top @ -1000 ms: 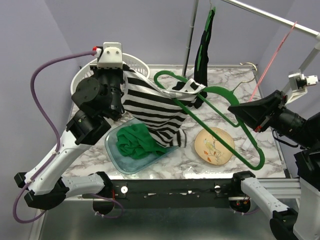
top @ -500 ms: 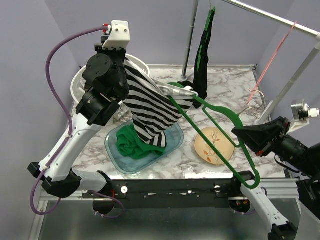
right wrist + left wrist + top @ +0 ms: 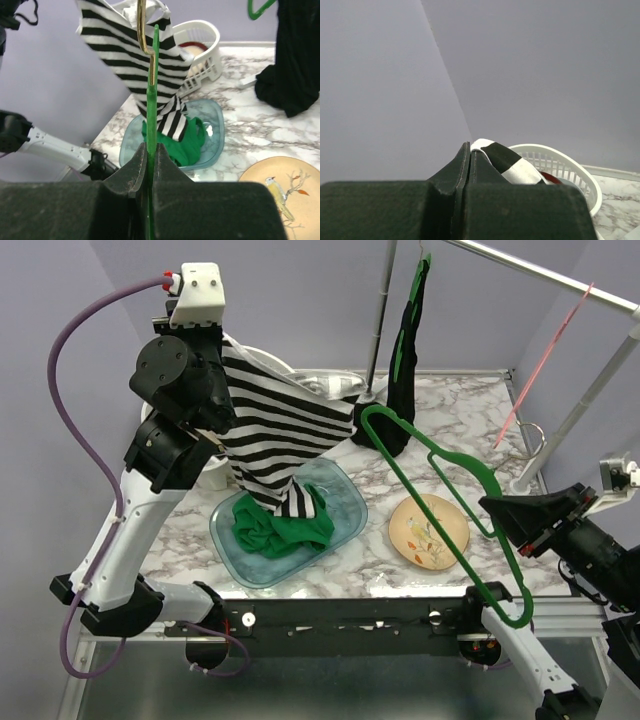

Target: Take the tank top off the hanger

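Observation:
The black-and-white striped tank top (image 3: 285,430) hangs from my left gripper (image 3: 470,147), which is shut on its top edge high at the back left. Its lower end dangles over the glass tray. My right gripper (image 3: 497,510) is shut on the green hanger (image 3: 440,453) at the right, held slanting above the table. The hanger's far end lies right at the tank top's right edge; I cannot tell whether they touch. In the right wrist view the hanger bar (image 3: 152,100) and its gold hook (image 3: 142,30) stand in front of the tank top (image 3: 125,45).
A glass tray (image 3: 345,485) holds a crumpled green cloth (image 3: 280,525). A yellow bird plate (image 3: 430,530) lies at the front right. A white basket (image 3: 207,37) sits at the back left. A black garment (image 3: 405,350) hangs from the rail beside a pole (image 3: 380,310).
My left arm has risen up and to the left, drawing the tank top along the hanger. My right gripper has pulled the hanger right and toward the near edge.

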Tool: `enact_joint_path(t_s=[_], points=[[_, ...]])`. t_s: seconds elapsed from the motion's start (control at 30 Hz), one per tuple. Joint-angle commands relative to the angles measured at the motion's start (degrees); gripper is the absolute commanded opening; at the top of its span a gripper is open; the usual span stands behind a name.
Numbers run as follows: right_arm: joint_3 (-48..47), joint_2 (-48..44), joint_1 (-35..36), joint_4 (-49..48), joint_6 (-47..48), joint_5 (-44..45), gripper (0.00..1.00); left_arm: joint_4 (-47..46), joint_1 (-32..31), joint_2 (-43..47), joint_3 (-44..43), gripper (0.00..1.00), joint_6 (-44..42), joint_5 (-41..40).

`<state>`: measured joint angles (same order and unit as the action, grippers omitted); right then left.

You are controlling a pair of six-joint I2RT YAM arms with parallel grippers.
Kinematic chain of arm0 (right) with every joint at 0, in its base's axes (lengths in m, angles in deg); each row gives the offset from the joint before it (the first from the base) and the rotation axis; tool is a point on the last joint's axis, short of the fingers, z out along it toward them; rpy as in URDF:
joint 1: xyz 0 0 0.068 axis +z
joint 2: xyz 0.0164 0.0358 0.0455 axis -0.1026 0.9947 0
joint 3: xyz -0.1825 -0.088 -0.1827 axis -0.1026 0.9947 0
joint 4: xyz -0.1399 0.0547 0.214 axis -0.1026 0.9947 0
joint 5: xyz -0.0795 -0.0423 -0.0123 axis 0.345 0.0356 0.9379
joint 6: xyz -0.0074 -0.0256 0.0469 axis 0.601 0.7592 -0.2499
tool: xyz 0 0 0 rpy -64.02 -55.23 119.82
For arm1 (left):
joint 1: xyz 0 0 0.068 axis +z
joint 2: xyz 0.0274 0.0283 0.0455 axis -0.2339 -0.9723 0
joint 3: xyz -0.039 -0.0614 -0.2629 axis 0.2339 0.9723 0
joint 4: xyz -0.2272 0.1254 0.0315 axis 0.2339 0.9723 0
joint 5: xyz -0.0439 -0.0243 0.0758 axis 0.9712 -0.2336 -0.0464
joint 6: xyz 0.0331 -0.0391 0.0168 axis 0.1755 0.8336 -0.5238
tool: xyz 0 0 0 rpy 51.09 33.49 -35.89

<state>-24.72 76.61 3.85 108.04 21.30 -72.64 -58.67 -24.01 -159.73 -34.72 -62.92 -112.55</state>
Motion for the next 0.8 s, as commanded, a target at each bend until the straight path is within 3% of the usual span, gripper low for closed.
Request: enact_joint_path(t_s=[0.0,0.13,0.3,0.5,0.77], points=[[-2.37,-1.27,-0.16,1.03,1.24,3.86,0.01,4.25,0.45,0.67,-1.75,0.0,3.87,2.14],[-2.37,-1.7,-0.16,1.04,1.07,4.29,0.01,4.95,0.45,0.84,-1.4,0.0,4.65,2.14],[-1.06,-3.02,-0.16,-0.46,0.1,10.18,0.01,11.88,0.45,4.44,-1.75,0.0,12.39,12.76],[0.88,-4.26,-0.07,-2.48,-1.4,16.51,0.01,12.86,0.45,10.15,1.06,0.0,19.33,25.75],[2.72,-3.99,-0.16,-5.38,-2.19,16.69,0.01,17.17,0.45,14.11,-1.4,0.0,28.92,37.12]])
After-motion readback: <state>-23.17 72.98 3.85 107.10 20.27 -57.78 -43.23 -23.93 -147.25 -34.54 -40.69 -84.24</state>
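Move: The left hand holds the striped tank top high over the table; the teal bin lies about 12 cm to its right, 3 cm back and 53 cm below, with the green cloth in it. The white basket stands some 25 cm ahead of that hand, straight on. From the right hand, holding the bare green hanger, the bin is about 20 cm ahead and 31 cm left, the plate some 17 cm straight ahead, both roughly 43 cm below. Left hand draws the tank top back about 7 cm and right, turning clockwise; right hand carries its hanger right. ##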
